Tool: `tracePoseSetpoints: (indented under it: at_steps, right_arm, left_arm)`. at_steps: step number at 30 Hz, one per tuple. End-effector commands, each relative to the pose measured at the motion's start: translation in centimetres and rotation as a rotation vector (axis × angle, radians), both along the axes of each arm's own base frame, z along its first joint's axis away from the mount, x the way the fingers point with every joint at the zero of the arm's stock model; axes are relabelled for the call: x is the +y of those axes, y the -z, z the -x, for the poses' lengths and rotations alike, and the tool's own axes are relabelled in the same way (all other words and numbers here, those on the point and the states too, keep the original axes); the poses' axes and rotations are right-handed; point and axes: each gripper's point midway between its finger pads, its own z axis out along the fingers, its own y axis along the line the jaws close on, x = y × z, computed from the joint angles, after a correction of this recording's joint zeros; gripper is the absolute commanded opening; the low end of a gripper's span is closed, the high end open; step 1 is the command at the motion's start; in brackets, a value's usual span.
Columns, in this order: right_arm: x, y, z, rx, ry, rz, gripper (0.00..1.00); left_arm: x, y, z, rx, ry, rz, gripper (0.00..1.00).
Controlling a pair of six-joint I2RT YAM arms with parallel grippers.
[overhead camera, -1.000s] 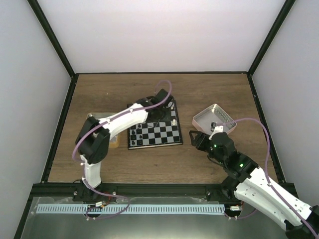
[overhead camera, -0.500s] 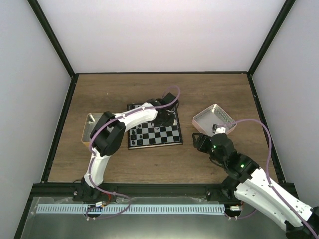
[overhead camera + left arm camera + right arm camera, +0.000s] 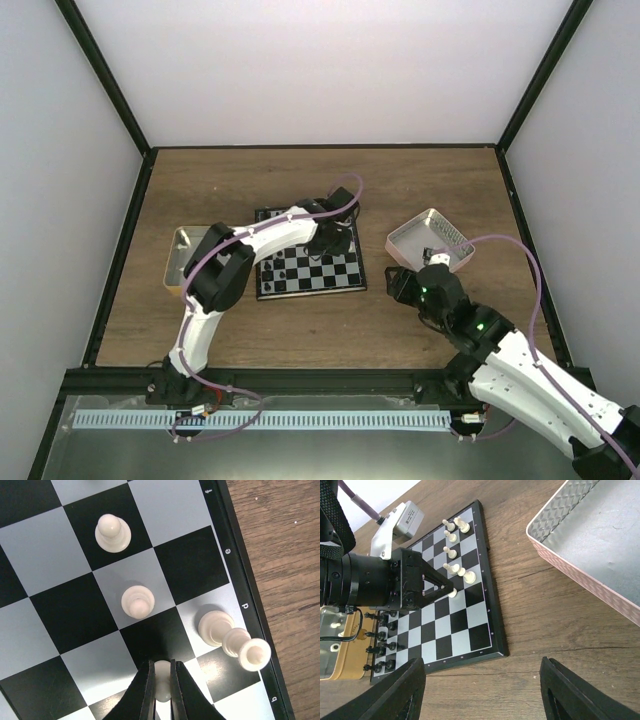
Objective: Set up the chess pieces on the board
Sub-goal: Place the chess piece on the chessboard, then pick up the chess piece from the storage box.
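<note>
The board [image 3: 310, 272] lies mid-table, also seen as black and silvery squares [image 3: 75, 615] and in the right wrist view [image 3: 455, 625]. My left gripper [image 3: 161, 682] is shut on a small white pawn [image 3: 163, 670], low over the board's right side [image 3: 336, 240]. Two white pawns [image 3: 112, 532] [image 3: 137, 601] and a taller white piece [image 3: 220, 627] stand near it by the board's edge. Black pieces [image 3: 380, 645] line the board's left side. My right gripper [image 3: 480, 695] is open and empty over bare wood, off the board's near right corner [image 3: 400, 282].
A pink tray [image 3: 430, 238] sits right of the board, its patterned wall [image 3: 555, 515] close to my right gripper. A tan tray [image 3: 185, 255] lies left of the board, partly under the left arm. Black frame rails border the table.
The left arm has swung its elbow rightward and its gripper has shifted slightly right over the board, still shut on the pawn. The right arm has barely moved.
</note>
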Motion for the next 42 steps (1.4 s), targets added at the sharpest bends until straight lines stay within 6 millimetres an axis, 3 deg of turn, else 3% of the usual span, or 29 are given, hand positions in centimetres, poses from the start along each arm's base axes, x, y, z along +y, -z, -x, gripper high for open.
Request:
tracePoseSetpoints:
  at_steps: [1, 11, 16, 24, 29, 35, 42]
  right_arm:
    - [-0.2, -2.0, -0.6, -0.038, 0.031, -0.023, 0.64]
    - [-0.1, -1.8, -0.8, -0.037, 0.029, -0.015, 0.64]
    - [-0.5, -2.4, -0.8, -0.051, 0.048, -0.015, 0.64]
    - [-0.9, -3.9, -1.0, -0.097, 0.062, -0.025, 0.64]
    - [-0.7, -3.7, -1.0, -0.089, 0.054, -0.024, 0.64]
    - [0.1, -3.7, -1.3, -0.092, 0.026, -0.021, 0.64]
    - [1.6, -2.7, -2.8, -0.058, 0.027, -0.025, 0.64]
  left_arm:
    - [-0.6, 0.7, -0.8, -0.003, 0.012, 0.006, 0.06]
    - [0.2, 1.4, -1.4, -0.018, -0.004, -0.050, 0.07]
    - [0.1, 1.2, -1.2, -0.014, 0.006, -0.050, 0.18]
    - [-0.3, -1.5, -0.4, -0.020, 0.025, 0.011, 0.32]
    - [1.0, -4.4, 0.2, -0.072, -0.005, 0.037, 0.33]
    - [5.6, -7.6, 1.0, -0.186, -0.115, 0.014, 0.40]
    - [15.7, -8.2, 2.0, -0.253, -0.344, -0.046, 0.51]
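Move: The white pawn in the left fingers is bound for the dark square marked d, about 1 cm ahead, 1 cm to the right and some 3 cm below the hand. The tall white piece stands immediately right of that square, roughly 2 cm ahead and 3 cm right of the hand; the nearest standing pawn is about 4 cm straight ahead, the next one 7 cm ahead. From the right hand, the square lies some 14 cm ahead, 13 cm left, 15 cm below. The white pawn, still pinched by its head, is eased about 1.5 cm forward towards the next pawn, onto the square beside the tall piece. There the left fingers open and let go, sinking slightly; the hand then rises almost 9 cm and swings about 10 cm left and 3 cm back, away over the board towards the dark pieces, turning about 15 degrees and opening to roughly half. ##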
